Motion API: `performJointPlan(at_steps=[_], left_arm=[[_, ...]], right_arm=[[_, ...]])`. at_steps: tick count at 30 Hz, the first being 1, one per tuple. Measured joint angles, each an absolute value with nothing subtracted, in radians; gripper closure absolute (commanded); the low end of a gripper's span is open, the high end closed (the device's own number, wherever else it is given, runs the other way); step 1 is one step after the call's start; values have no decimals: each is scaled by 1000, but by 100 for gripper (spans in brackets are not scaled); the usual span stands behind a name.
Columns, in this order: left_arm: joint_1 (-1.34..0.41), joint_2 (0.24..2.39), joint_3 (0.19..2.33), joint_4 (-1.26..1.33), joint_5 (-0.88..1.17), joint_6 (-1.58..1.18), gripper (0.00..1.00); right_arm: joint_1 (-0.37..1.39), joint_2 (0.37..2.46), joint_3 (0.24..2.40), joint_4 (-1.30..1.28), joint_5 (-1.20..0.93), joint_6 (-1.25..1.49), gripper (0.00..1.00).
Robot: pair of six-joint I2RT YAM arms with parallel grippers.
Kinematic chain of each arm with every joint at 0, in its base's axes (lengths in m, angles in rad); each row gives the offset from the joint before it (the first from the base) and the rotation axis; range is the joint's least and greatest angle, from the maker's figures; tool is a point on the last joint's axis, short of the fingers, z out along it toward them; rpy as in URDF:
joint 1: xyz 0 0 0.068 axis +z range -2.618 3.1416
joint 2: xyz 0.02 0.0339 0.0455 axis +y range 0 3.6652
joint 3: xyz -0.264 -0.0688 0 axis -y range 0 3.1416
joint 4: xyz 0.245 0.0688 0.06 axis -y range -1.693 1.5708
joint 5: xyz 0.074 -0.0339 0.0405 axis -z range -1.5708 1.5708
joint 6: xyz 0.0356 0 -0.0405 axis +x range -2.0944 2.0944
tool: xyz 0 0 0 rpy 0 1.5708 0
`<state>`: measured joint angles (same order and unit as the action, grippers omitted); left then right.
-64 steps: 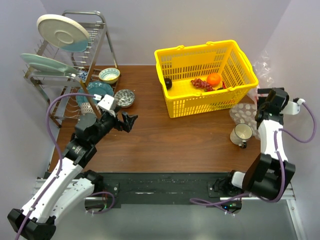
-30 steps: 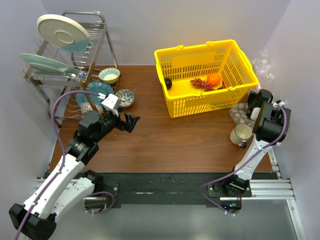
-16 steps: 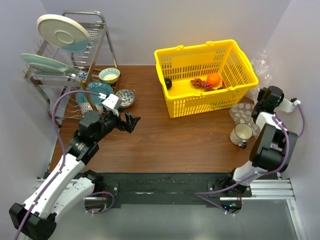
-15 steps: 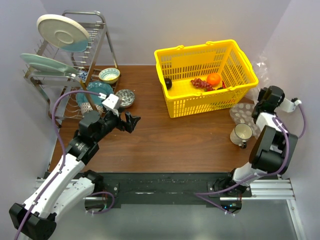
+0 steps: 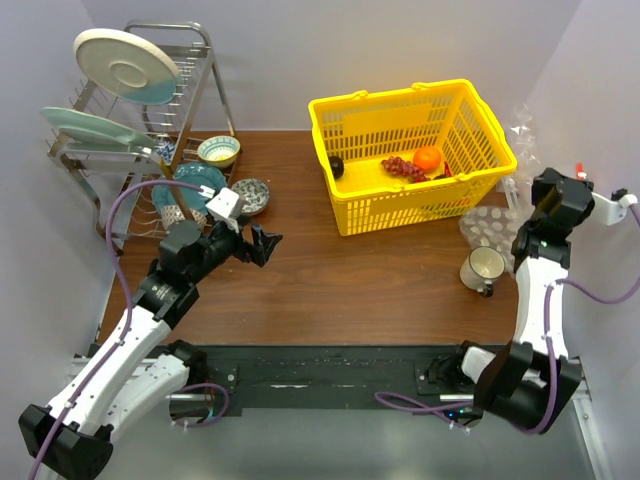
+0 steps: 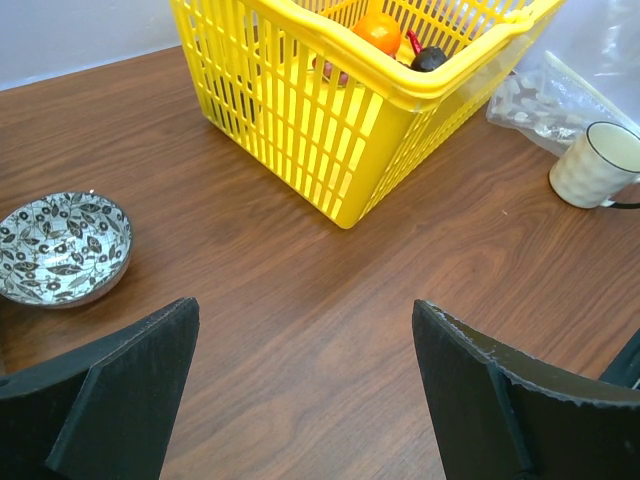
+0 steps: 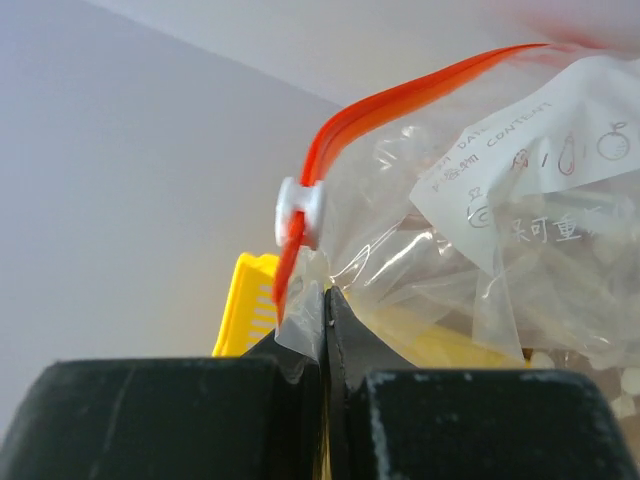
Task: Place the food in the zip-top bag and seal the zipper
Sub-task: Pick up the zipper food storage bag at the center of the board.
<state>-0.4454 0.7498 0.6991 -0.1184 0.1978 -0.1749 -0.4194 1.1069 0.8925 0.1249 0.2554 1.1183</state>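
Note:
My right gripper [image 7: 325, 296] is shut on a corner of the zip-top bag [image 7: 470, 270], just under the white slider [image 7: 300, 212] of its red-orange zipper [image 7: 400, 95]. The bag is clear, with a white label [image 7: 540, 170]. From above, that gripper [image 5: 538, 188] is at the far right by the wall, with the crinkled bag [image 5: 522, 128] beyond it. An orange [image 5: 428, 158], dark red grapes [image 5: 402, 167] and a dark round fruit [image 5: 337, 166] lie in the yellow basket [image 5: 345, 215]. My left gripper [image 5: 262, 243] hovers open over bare wood [image 6: 305, 305], holding nothing.
A dish rack [image 5: 150, 120] with plates and bowls fills the back left. A patterned bowl [image 5: 249, 195] sits beside my left gripper. A cream mug [image 5: 484, 268] and dimpled clear packaging [image 5: 488, 225] lie right of the basket, close under my right arm.
My right arm has swung right and straightened up near the wall, and its jaws have closed on the bag's corner. The left arm has barely moved.

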Motion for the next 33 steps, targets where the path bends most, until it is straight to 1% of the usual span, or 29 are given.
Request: performJointPlan(at_steps=[3, 7, 11, 15, 20, 26, 29, 31, 33], left_arm=[[-445, 749, 699, -118, 201, -175, 8], [-445, 748, 699, -118, 204, -176, 9], [-445, 742, 699, -118, 206, -176, 9], [-445, 739, 699, -117, 205, -176, 9], [-445, 739, 699, -118, 205, -176, 9], [-445, 735, 699, -117, 204, -176, 9], [-445, 735, 699, -117, 204, -176, 9], [-445, 736, 699, -117, 204, -176, 9], [-445, 736, 699, -117, 202, -176, 9]], right_arm=[[-420, 1050, 908, 129, 187, 1032, 100], [-419, 1050, 964, 132, 0, 949, 100], [-398, 1091, 1066, 119, -221, 914, 100], [-266, 1117, 1179, 92, -418, 864, 100], [-27, 1109, 1264, 50, -612, 781, 100], [71, 1101, 1260, 52, -811, 764, 96], [132, 1114, 1251, 38, -887, 727, 98], [176, 1126, 1249, 19, -906, 696, 100], [226, 1141, 1241, 4, -921, 659, 100]])
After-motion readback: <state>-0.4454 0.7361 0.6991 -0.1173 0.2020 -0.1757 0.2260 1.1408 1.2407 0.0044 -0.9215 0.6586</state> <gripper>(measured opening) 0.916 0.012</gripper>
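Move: About 47 cm to the right hand's left and 9 cm back from it, some 29 cm lower, is the clear middle of the board, where the pinched zip-top bag is being taken. The yellow basket stands about 30 cm left of that hand and 13 cm farther out; the mug is roughly 13 cm left and 8 cm back. From the idle left hand, the board's middle lies some 16 cm to the right, 1 cm ahead and 24 cm below. Sweeping the already lifted bag about 40 cm left, past the basket's near side towards the middle of the board, the right hand first climbs some 14 cm, then eases back about 10 cm and sinks slightly. The wrist swings roughly 100 degrees counter-clockwise while the shut fingers keep their pinch on the bag beside the slider end of its orange zipper. ##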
